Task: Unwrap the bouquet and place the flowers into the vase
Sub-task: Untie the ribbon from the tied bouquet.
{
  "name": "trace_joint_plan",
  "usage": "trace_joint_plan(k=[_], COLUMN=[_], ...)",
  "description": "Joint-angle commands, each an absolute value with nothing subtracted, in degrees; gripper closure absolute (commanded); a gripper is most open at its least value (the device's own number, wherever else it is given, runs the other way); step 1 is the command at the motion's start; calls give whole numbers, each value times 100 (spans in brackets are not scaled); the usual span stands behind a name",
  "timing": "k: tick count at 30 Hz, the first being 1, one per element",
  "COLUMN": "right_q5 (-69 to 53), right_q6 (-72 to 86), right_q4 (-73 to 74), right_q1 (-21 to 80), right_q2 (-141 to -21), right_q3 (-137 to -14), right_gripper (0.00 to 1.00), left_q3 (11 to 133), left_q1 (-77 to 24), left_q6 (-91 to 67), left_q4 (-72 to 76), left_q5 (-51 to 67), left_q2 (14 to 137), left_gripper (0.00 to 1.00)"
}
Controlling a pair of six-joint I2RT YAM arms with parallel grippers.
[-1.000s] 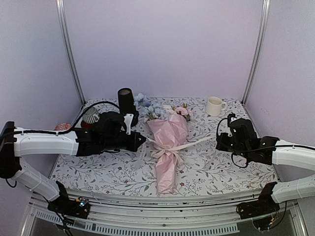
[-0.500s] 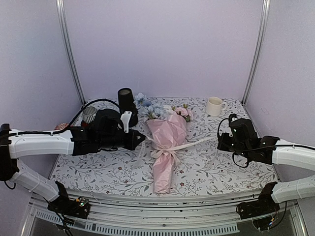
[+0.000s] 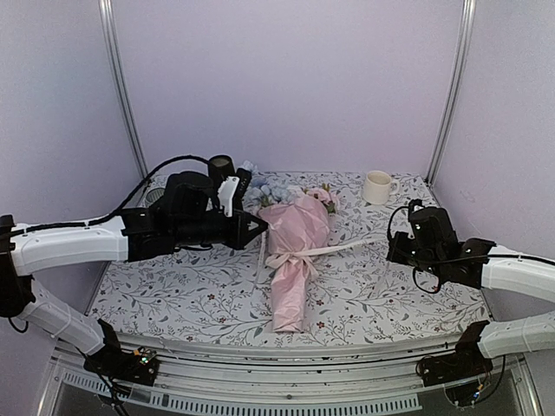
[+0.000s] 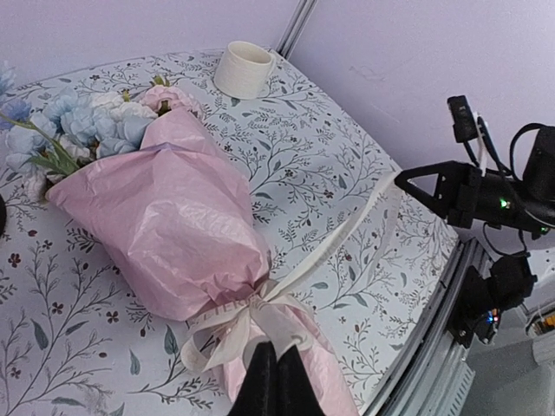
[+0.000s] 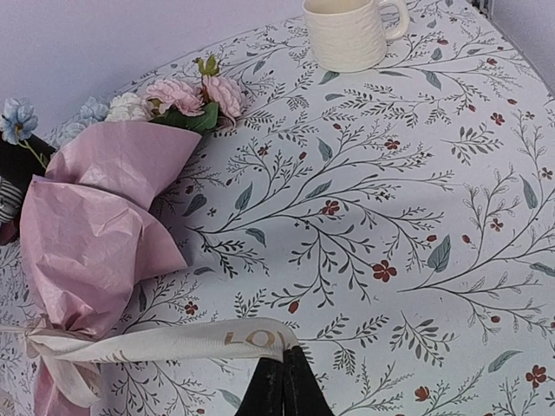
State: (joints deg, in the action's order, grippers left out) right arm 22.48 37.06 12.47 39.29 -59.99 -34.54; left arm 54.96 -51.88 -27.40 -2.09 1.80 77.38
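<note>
The bouquet [image 3: 295, 247] lies across the middle of the table in pink-lilac paper [image 4: 165, 217], its narrow end toward the front. The flowers [image 3: 282, 189] stick out of the far end, pale blue and pink [image 5: 182, 94]. A cream ribbon [image 4: 251, 312] is knotted round the cone. My left gripper [image 3: 260, 228] is shut on one ribbon tail just above the knot [image 4: 273, 351]. The right gripper [image 3: 393, 246] is shut on the other tail's end [image 5: 284, 355], and that ribbon [image 5: 173, 342] runs taut to the knot. Only the top of the black vase [image 3: 221, 165] shows behind my left arm.
A cream mug [image 3: 377, 186] stands at the back right, also seen as the mug [image 5: 347, 33] in the right wrist view. The floral tablecloth [image 3: 173, 295] covers the table. Metal frame posts [image 3: 121, 95] rise at the back corners.
My left gripper has risen and moved right and back with its ribbon tail. The bouquet's wide end has lifted and its narrow end has slid. The right gripper has drawn slightly right.
</note>
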Motion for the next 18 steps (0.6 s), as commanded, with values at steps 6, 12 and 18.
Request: trace_joint_plan(k=[6,12,18], right_q5=[2552,2628,2650], right_q6=[3485,3275,3173], right_q4=[1501,1674,1755], right_q1=[3780,3773,3778], right_q2=[-5689,-5602,-5539], right_q3=[-3849,-4164,-4335], right_gripper=[97,97,98], left_q3=[5680,5629,5558], left_q1=[-5203,-5207,-5208], left_q6=[-2511,-2526,-2588], left_q4=[-325,-278,-214], left_q5=[-4,0,16], left_q2=[7788,7858,7929], left_gripper=[100,100,100])
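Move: The ribbon knot lies about 25 cm to the right hand's left, some 5 cm ahead and 10 cm below; the mug stands roughly 34 cm ahead of that hand and 3 cm to its right. From the left hand the knot is about 7 cm ahead, 7 cm to the right and 17 cm down, with the flower heads some 31 cm ahead and 7 cm right, and the black vase about 26 cm ahead, 15 cm left. The right hand, its shut fingers still pinching one ribbon end, first edges a little farther right and then rises about 6 cm with only a slight drift forward, drawing that end up and away from the knot while its fingertips tip up some 5 degrees. The left hand keeps its pinch on the ribbon above the wrapper as an anchor, nearly in place, bobbing up half a centimetre and then settling about 1 cm lower than it began. ##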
